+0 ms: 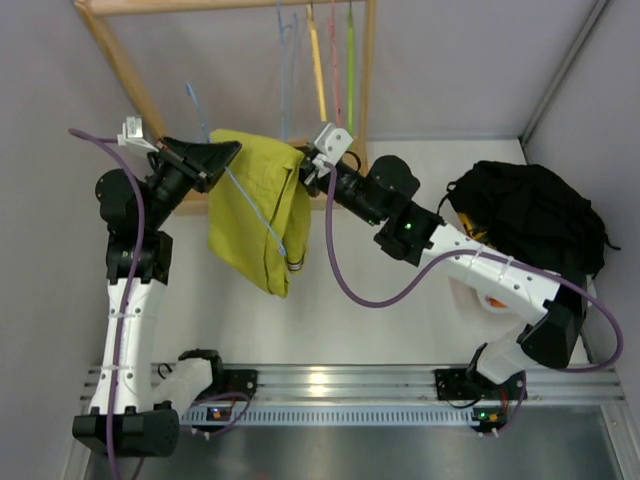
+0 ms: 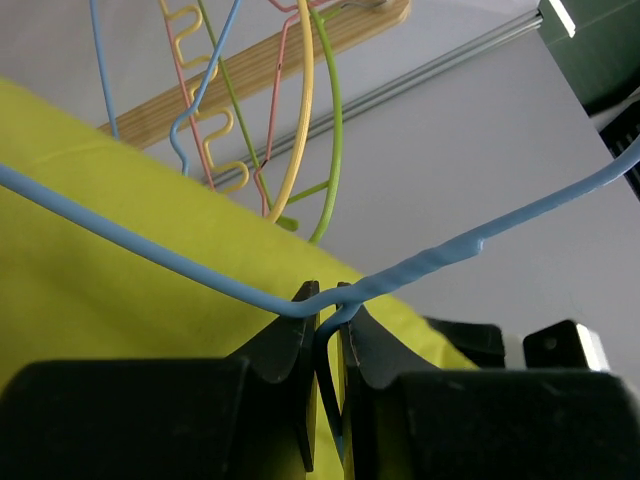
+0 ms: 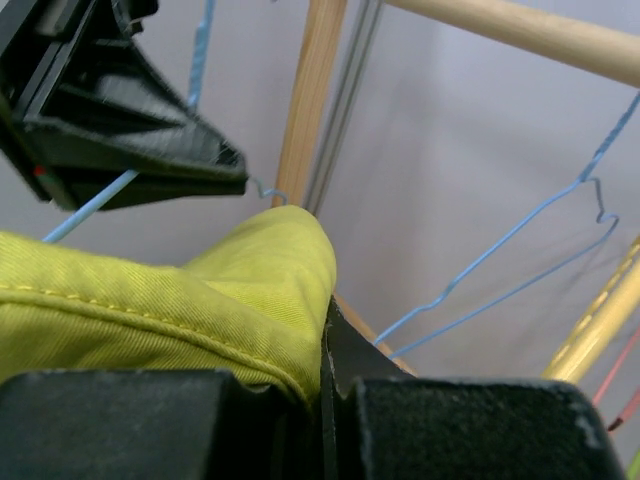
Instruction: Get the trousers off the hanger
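The mustard trousers (image 1: 250, 215) hang folded over the light-blue wire hanger (image 1: 262, 217), held up above the table between both arms. My left gripper (image 1: 234, 152) is shut on the hanger's wire at the neck; in the left wrist view the wire (image 2: 150, 240) crosses the fingertips and runs down between the jaws of the gripper (image 2: 328, 298), with the trousers (image 2: 100, 330) behind. My right gripper (image 1: 306, 166) is shut on the trousers' upper right edge; the cloth (image 3: 200, 300) bulges out left of the pinching jaws (image 3: 322, 335). One shoulder end of the hanger sticks up to the left.
A wooden rack (image 1: 120, 60) stands at the back, with blue, yellow, pink and green hangers (image 1: 318, 70) on its rail. A black clothes heap (image 1: 530, 215) lies at the right over the right arm. Grey walls close in on both sides.
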Robot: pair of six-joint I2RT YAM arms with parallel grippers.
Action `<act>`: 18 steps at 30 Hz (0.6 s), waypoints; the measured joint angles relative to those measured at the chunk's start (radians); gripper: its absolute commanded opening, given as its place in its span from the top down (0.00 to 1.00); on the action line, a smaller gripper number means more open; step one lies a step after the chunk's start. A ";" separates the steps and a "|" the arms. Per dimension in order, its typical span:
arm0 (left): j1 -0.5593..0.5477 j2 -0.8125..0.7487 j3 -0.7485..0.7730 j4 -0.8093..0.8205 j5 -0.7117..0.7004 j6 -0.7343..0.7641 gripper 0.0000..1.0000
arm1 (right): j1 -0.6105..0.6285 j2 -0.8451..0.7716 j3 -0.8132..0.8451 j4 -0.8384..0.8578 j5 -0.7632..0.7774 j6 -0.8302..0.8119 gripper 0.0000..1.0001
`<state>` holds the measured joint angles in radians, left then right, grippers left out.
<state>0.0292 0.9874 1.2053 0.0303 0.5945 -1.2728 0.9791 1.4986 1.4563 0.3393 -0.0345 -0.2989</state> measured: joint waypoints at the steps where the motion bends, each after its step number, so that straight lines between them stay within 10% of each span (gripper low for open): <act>1: 0.000 -0.011 -0.012 -0.001 0.005 0.006 1.00 | -0.006 0.000 0.014 -0.007 0.002 0.005 1.00; 18: 0.000 -0.078 -0.149 -0.024 0.056 0.083 1.00 | -0.014 0.000 0.320 -0.025 0.035 0.012 1.00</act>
<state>0.0292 0.9096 1.0565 0.0067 0.6510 -1.1896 0.9653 1.4990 1.7763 0.3141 0.0002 -0.2871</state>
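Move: My right hand already grips the upper corner of the trousers, whose folds hang about 6 cm to its left and 6 cm lower; the hanger neck, closed in my left hand, is some 12 cm left of my right hand and about 4 cm higher. From my left hand the trousers hang roughly 6 cm to the right and 10 cm lower. From my right hand, the spare blue hanger is about 14 cm ahead and 3 cm left, and the yellow hanger 16 cm ahead and 2 cm right. I pull hanger and trousers apart: after a brief start my right hand, still pinching the trousers' corner, hauls up about 15 cm and drifts some 5 cm to the right, away from the hanger neck, its left-pointing fingers tipping upward about 15 degrees. Meanwhile my left hand keeps hold of the hanger neck and sinks about 5 cm, easing slightly back. ##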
